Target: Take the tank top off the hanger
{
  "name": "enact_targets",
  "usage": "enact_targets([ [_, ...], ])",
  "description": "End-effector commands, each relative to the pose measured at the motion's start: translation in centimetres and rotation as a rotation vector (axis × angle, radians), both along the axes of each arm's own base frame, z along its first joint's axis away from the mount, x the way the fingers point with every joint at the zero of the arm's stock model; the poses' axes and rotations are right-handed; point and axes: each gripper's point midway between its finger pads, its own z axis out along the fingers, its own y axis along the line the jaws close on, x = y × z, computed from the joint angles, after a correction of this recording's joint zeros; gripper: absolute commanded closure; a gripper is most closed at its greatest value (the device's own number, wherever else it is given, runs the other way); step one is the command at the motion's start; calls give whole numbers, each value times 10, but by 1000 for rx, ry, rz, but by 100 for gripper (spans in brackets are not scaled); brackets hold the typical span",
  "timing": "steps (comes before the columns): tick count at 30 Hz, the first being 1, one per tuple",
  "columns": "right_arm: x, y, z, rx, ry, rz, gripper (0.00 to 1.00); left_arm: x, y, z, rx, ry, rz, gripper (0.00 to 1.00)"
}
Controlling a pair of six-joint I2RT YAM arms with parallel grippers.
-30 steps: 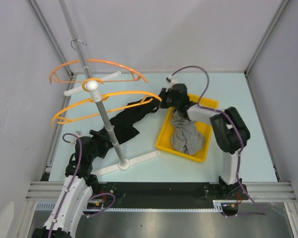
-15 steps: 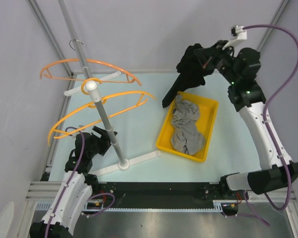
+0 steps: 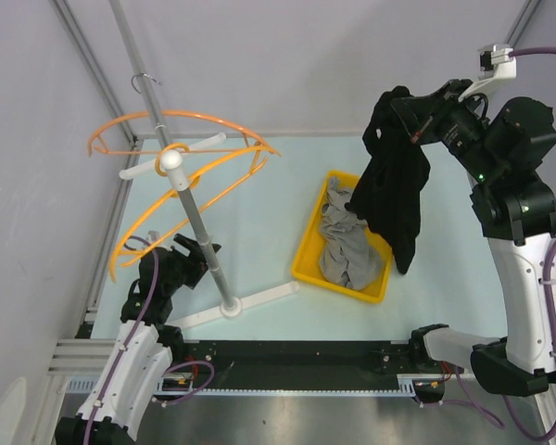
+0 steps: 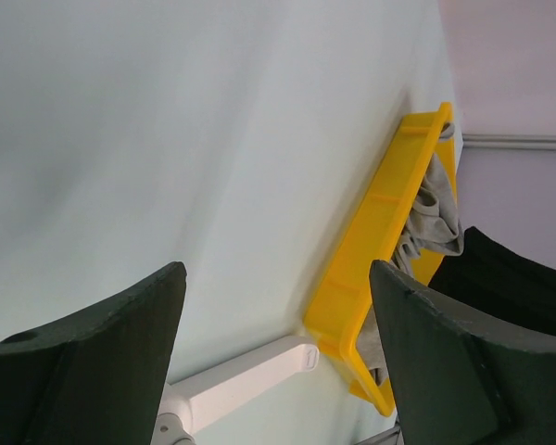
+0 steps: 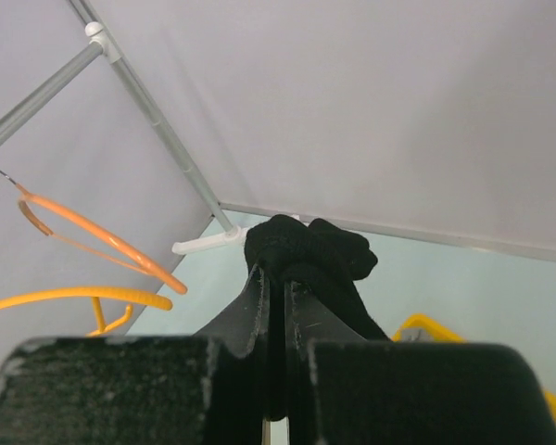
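The black tank top (image 3: 396, 190) hangs free from my right gripper (image 3: 389, 109), raised high over the yellow bin's right side. In the right wrist view the jaws are shut on a bunched fold of the tank top (image 5: 306, 252), my right gripper (image 5: 284, 278) pinching it. The orange hangers (image 3: 181, 165) hang bare on the grey rack pole (image 3: 193, 218) at the left. My left gripper (image 3: 196, 250) is open and empty, low by the rack pole; in the left wrist view my left gripper (image 4: 278, 320) shows wide-apart fingers over the table.
A yellow bin (image 3: 308, 255) holds a grey garment (image 3: 346, 243) at mid-table; it also shows in the left wrist view (image 4: 380, 232). The rack's white base foot (image 3: 259, 298) lies near the front. Enclosure walls stand on the left, back and right.
My right arm has lifted the tank top and carried it right and up, over the bin. The empty hangers have swung. The left gripper has stayed open and stays low.
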Motion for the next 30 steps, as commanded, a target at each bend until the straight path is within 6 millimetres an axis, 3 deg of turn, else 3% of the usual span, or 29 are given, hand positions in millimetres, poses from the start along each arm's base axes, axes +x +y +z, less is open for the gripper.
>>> enact_targets([
  [1, -31, -6, 36, 9, -73, 16, 100, 4, -8, 26, -8, -86, -50, 15],
  [4, -42, -5, 55, 29, -112, 33, 100, 4, -8, 29, -14, -96, -51, 16],
  [8, -44, -2, 64, 42, -125, 52, 100, 1, -10, 36, -24, -110, -56, 15],
  [10, -41, -2, 64, 46, -130, 47, 100, -2, -9, 36, -24, -101, -51, 16],
  [13, -25, -2, 47, 46, -98, 28, 100, -5, -4, 39, -22, -103, -23, 16],
  [16, -5, -2, 11, 65, -19, -5, 100, -7, -3, 45, -26, -123, -11, 16],
  [17, 6, -1, -21, 56, 48, -17, 100, -6, -3, 46, -26, -128, -10, 16],
  [20, 23, -10, -68, 50, 150, -97, 100, -6, -3, 50, -23, -130, -15, 16],
  [24, 42, -38, -162, -17, 362, -302, 100, -3, -4, 53, -13, -122, -26, 16],
  [27, 43, -38, -198, -58, 408, -323, 100, -1, -3, 53, -3, -118, -26, 16],
  [28, 43, -29, -223, -83, 445, -307, 100, 0, -4, 51, -3, -111, -29, 16],
  [30, 42, -17, -248, -107, 485, -289, 100, 2, -5, 52, -2, -119, -33, 16],
])
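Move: The yellow bin, where the black tank top held in the right hand is bound, is centred some 6 cm ahead of that hand, about 5 cm to its left and 51 cm below. The grey cloth inside is about 5 cm ahead and 5 cm left, roughly 50 cm down; the white stand foot's end is 12 cm back and 21 cm left, at table height. From the left hand the bin lies about 13 cm ahead, 36 cm right and 8 cm lower. Up about 5 cm and back nearly 4 cm first, the right hand then swings fast down and forward, dropping almost 30 cm over the right part of the yellow bin, its fingers tipping down some 30 degrees and turning clockwise while still pinching the black tank top. The open, empty left hand rises about 3 cm. ##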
